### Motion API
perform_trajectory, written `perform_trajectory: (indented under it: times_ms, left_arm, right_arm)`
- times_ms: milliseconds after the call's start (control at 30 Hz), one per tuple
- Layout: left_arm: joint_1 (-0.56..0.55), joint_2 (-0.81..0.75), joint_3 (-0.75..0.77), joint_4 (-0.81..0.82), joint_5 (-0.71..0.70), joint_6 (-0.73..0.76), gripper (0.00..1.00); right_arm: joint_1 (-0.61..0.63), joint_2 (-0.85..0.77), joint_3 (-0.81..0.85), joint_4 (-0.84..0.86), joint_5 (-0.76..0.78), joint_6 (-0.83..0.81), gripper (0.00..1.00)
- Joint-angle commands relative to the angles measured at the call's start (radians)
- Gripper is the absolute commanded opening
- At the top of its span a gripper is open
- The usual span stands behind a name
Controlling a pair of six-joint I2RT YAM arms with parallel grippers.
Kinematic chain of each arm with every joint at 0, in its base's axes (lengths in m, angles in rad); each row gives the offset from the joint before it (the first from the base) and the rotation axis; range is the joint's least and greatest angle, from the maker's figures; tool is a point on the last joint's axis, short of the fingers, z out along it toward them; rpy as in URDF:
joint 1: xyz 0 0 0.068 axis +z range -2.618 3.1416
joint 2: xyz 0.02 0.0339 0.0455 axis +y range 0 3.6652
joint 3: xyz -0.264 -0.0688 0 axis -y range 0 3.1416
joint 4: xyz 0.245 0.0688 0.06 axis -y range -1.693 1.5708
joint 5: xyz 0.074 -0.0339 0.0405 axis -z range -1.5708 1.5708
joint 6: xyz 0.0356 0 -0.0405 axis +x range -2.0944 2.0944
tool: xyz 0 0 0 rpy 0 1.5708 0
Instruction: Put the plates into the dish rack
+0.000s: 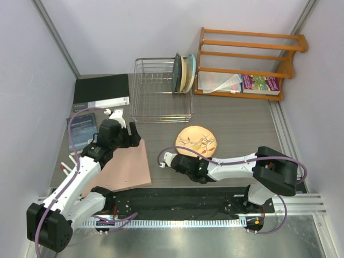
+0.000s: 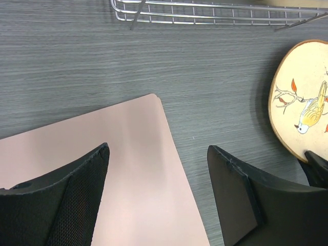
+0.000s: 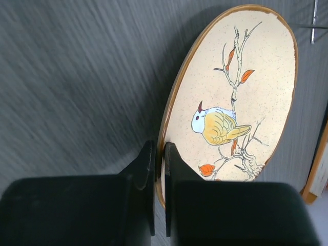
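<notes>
A yellow-orange plate with a bird (image 1: 196,141) is in the middle of the table, raised at its near edge. My right gripper (image 1: 184,159) is shut on its near rim; in the right wrist view the fingers (image 3: 160,169) pinch the plate (image 3: 241,92) edge. The plate also shows in the left wrist view (image 2: 302,97). The wire dish rack (image 1: 161,90) stands at the back with three plates (image 1: 183,72) upright at its right end. My left gripper (image 1: 124,130) is open and empty over a pink board (image 1: 126,166).
An orange wooden shelf (image 1: 247,59) with books stands at the back right, beside the rack. A black binder (image 1: 102,90) and a dark booklet (image 1: 82,130) lie at the left. The rack's front edge (image 2: 215,13) shows in the left wrist view, beyond the board (image 2: 118,169).
</notes>
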Motion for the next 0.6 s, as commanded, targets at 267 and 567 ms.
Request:
perform_trajectory:
  times_ms: [267,567]
  left_arm:
    - [-0.003,0.126,-0.001,0.101,0.166,-0.115,0.77]
    - [-0.151,0.261,0.007,0.251,0.101,-0.201,0.77]
  right_arm:
    - [0.044,-0.080,0.060,-0.196,-0.367,0.023,0.50]
    - [-0.125,-0.038,0.286,-0.358,-0.622,0.023,0.60]
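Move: The bird plate is in my right fingers by its near rim, its middle about 8 cm straight ahead of that hand and roughly level with it. The dish rack's middle is some 28 cm ahead and 15 cm left of the same hand. From my left hand, open and empty, the plate is about 26 cm to the right, 2 cm ahead and 12 cm down; the pink board is 8 cm back, 7 cm left and 13 cm below. I open my right fingers to over half their range and come free of the plate's near rim, drawing back about 5 cm and some 3 cm left, then lifting slightly at the end, while the wrist tips the fingers about 20 degrees steeper. My open left hand swings some 6 cm right towards the plate, sinking 3.5 cm with a slight downward tilt. ##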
